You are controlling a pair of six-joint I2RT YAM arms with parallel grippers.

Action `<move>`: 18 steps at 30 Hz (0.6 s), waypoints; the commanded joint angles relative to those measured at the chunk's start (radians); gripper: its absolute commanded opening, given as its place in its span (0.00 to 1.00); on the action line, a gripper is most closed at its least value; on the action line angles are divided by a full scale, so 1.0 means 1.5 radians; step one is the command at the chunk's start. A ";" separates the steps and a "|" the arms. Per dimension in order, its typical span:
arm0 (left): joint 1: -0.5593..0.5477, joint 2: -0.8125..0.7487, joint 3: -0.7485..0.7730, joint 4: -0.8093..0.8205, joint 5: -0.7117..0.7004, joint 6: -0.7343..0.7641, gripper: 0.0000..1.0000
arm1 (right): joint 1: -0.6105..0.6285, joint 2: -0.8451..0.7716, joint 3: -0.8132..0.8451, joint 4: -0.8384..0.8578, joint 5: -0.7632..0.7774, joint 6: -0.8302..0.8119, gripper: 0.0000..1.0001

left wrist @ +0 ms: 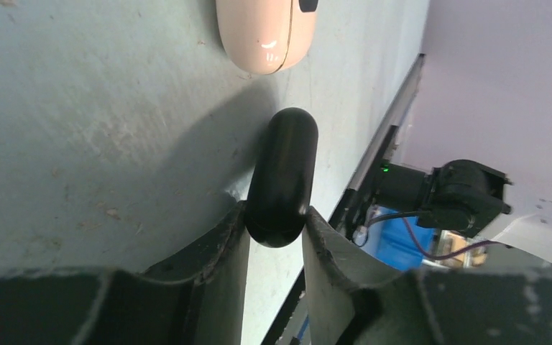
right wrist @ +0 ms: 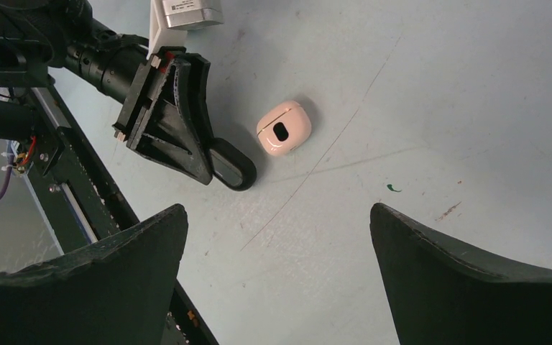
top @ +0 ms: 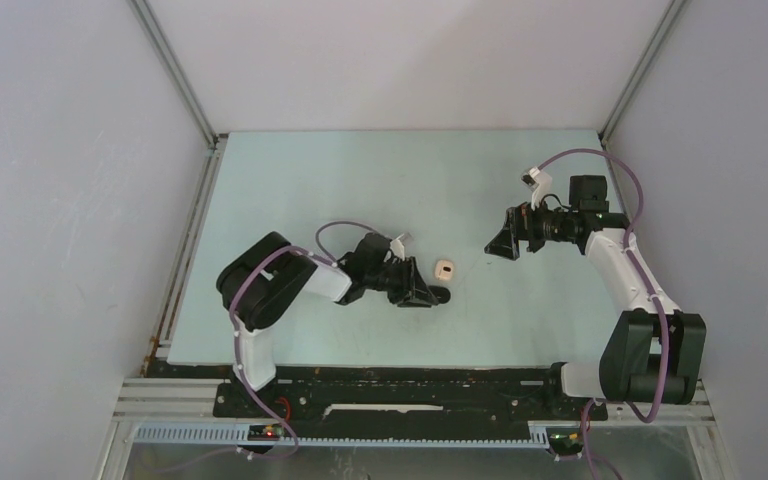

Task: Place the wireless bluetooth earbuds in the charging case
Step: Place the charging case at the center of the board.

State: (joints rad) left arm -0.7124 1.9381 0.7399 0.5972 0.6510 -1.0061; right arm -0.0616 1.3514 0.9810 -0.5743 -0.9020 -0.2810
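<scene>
A glossy black, pebble-shaped charging case lies on the pale green table, its near end pinched between both fingertips of my left gripper. From above, this black case pokes out past the left gripper. Just beyond it sits a beige rounded case, closed, with a black oval mark on top. My right gripper hovers open above bare table, well right of both cases. No earbuds show in any view.
The table's near edge carries a black rail where the arm bases are bolted. Grey walls with metal corner posts enclose the back and sides. A small green mark stains the table.
</scene>
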 commanded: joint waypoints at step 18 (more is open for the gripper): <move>0.016 -0.343 0.148 -0.747 -0.394 0.379 0.63 | -0.008 -0.038 0.005 0.009 0.005 0.011 1.00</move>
State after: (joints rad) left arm -0.7071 1.6009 0.8822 -0.2893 0.3229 -0.5682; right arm -0.0666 1.3502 0.9810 -0.5827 -0.9012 -0.2810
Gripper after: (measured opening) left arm 0.627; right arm 0.997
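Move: The black charging case is still between the left fingers, gripped by its near end; its middle is about 2 cm to the right of the left hand and roughly 1 cm below it. The pink case lies some 5 cm ahead of that hand and 3 cm to its right, just beyond the black one. From the idle right hand, the black case is about 9 cm back, 11 cm to the left and 14 cm below. Leftward, slowly at first and then faster, the left hand backs off the black charging case, drawing away about 8 cm and rising some 2 cm, mostly late on. Its fingers open and let go of the case's end while the wrist rolls about 30 degrees, so that the fingertips point more steeply down. ##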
